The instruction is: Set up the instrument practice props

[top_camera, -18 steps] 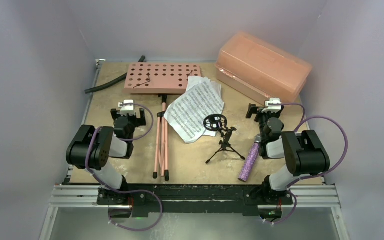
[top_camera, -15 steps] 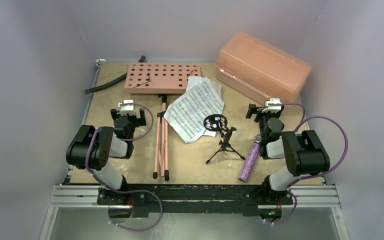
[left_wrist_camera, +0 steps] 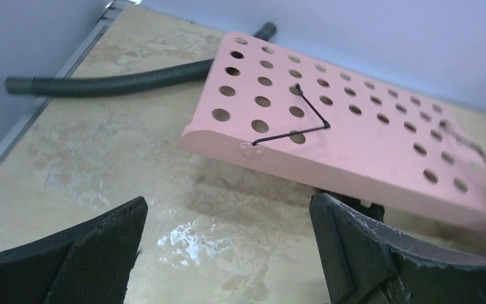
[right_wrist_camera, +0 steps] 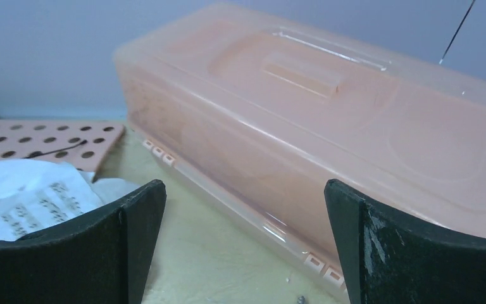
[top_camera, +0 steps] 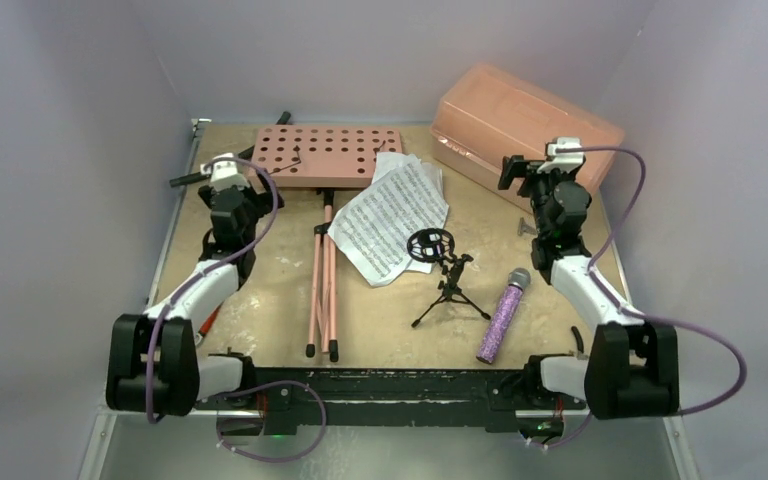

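Note:
The pink perforated music stand lies flat, its plate (top_camera: 325, 155) at the back and its folded legs (top_camera: 322, 290) pointing toward me. White sheet-music pages (top_camera: 395, 215) lie to its right. The small black mic stand (top_camera: 447, 285) stands on its tripod in front of them. The purple glitter microphone (top_camera: 501, 318) lies on the table to the right. My left gripper (top_camera: 240, 195) is open and empty, just short of the plate's (left_wrist_camera: 354, 139) near left corner. My right gripper (top_camera: 535, 180) is open and empty, facing the salmon box.
The salmon plastic box (top_camera: 525, 130) fills the back right corner, close ahead of the right fingers (right_wrist_camera: 133, 221). A dark corrugated hose (left_wrist_camera: 114, 82) lies along the back left. A red handle (top_camera: 207, 322) shows beside the left forearm. Walls enclose three sides.
Both arms have unfolded from near their bases and reached toward the back: the left to the stand plate, the right to the salmon box. Both grippers stayed open.

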Robot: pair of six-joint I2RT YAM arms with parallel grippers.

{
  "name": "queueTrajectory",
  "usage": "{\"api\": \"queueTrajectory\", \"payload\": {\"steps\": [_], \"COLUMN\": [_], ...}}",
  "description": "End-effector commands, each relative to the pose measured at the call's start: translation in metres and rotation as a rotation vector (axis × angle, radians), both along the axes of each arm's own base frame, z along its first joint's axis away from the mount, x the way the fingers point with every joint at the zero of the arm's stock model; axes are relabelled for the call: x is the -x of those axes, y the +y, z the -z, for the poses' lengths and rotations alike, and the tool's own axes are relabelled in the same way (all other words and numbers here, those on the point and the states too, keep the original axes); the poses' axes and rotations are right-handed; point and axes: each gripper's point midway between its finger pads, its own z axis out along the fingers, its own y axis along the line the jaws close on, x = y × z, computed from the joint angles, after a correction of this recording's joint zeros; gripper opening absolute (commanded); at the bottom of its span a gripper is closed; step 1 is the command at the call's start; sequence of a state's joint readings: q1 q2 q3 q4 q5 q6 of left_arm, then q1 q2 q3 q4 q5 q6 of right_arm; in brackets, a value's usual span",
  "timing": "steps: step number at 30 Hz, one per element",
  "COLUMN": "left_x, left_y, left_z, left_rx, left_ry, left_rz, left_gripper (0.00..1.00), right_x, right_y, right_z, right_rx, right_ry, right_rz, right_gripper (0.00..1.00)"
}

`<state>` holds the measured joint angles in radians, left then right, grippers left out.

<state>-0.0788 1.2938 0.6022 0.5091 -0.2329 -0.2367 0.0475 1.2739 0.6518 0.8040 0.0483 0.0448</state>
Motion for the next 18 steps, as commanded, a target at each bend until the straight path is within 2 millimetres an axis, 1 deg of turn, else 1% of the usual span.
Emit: {"api": "queueTrajectory", "payload": {"steps": [1, 2, 3, 4, 6, 7, 9, 10, 12, 14, 15, 16, 18], "left_x": [0.033, 0.048, 0.058, 0.058, 0.052, 0.052, 0.052, 0.051, 0.041, 0.034, 0.032, 0.030, 0.024], "left_y": [0.036, 0.051, 0.057, 0.055, 0.044, 0.042, 0.036, 0.031, 0.012, -0.004, -0.007, -0.011, -0.027], "left_z": [-0.005, -0.001, 0.006, 0.010, 0.018, 0.026, 0.040, 0.049, 0.057, 0.058, 0.055, 0.053, 0.042], "left_rx": [0.329, 0.382, 0.362, 0.324, 0.291, 0.294, 0.311, 0.325, 0.320, 0.342, 0.352, 0.358, 0.381], "left_ry": [0.016, 0.031, 0.086, 0.139, 0.234, 0.290, 0.377, 0.424, 0.478, 0.482, 0.465, 0.451, 0.421], "left_rz": [-0.371, -0.508, -0.560, -0.538, -0.468, -0.469, -0.479, -0.462, -0.324, -0.229, -0.209, -0.180, -0.069], "left_gripper": [0.99, 0.99, 1.00, 0.99, 0.99, 0.99, 0.99, 0.99, 0.99, 0.99, 0.99, 0.99, 1.00], "right_x": [0.017, 0.019, 0.022, 0.025, 0.029, 0.030, 0.033, 0.034, 0.037, 0.041, 0.044, 0.046, 0.050], "right_y": [0.006, 0.003, 0.000, -0.003, -0.022, -0.030, -0.035, -0.034, -0.032, -0.031, -0.031, -0.034, -0.036], "right_z": [-0.011, -0.016, -0.020, -0.021, -0.019, -0.020, -0.024, -0.027, -0.034, -0.039, -0.041, -0.041, -0.036], "right_rx": [-0.054, -0.057, -0.060, -0.087, -0.146, -0.162, -0.175, -0.180, -0.217, -0.282, -0.327, -0.381, -0.490], "right_ry": [0.091, 0.093, 0.107, 0.135, 0.185, 0.194, 0.197, 0.192, 0.172, 0.151, 0.146, 0.144, 0.162], "right_rz": [-0.023, -0.003, 0.014, 0.039, 0.166, 0.216, 0.247, 0.244, 0.233, 0.240, 0.250, 0.281, 0.326], "right_gripper": [0.98, 0.98, 0.98, 0.98, 0.98, 0.98, 0.98, 0.98, 0.98, 0.98, 0.98, 0.98, 0.98]}}
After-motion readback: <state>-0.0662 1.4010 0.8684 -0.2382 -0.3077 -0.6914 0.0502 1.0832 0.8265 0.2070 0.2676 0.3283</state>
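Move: The folded legs of the pink music stand lie about 22 cm right of the left hand, 9 cm back and 16 cm lower; its perforated desk is some 19 cm ahead, 24 cm right and 10 cm below, and the wrench is about 15 cm back, 4 cm left and 16 cm down. From the right hand, the purple microphone is some 21 cm back, 6 cm left and 25 cm down, the mic stand 15 cm back, 20 cm left and 21 cm down, and the peach box roughly 18 cm ahead, straight on, 17 cm lower. The open, empty left hand swings back and left by about 4 cm, then sinks some 7 cm while coming back right, down towards the bare table between the wrench and the stand's legs, its fingers tipping down nearly 30 degrees as its left side drops and it turns somewhat counter-clockwise. The right hand, also open and empty, rises a little and draws back and right from the box by a few centimetres, rolling its left side up about 15 degrees, dipping its fingertips and turning slightly clockwise. ##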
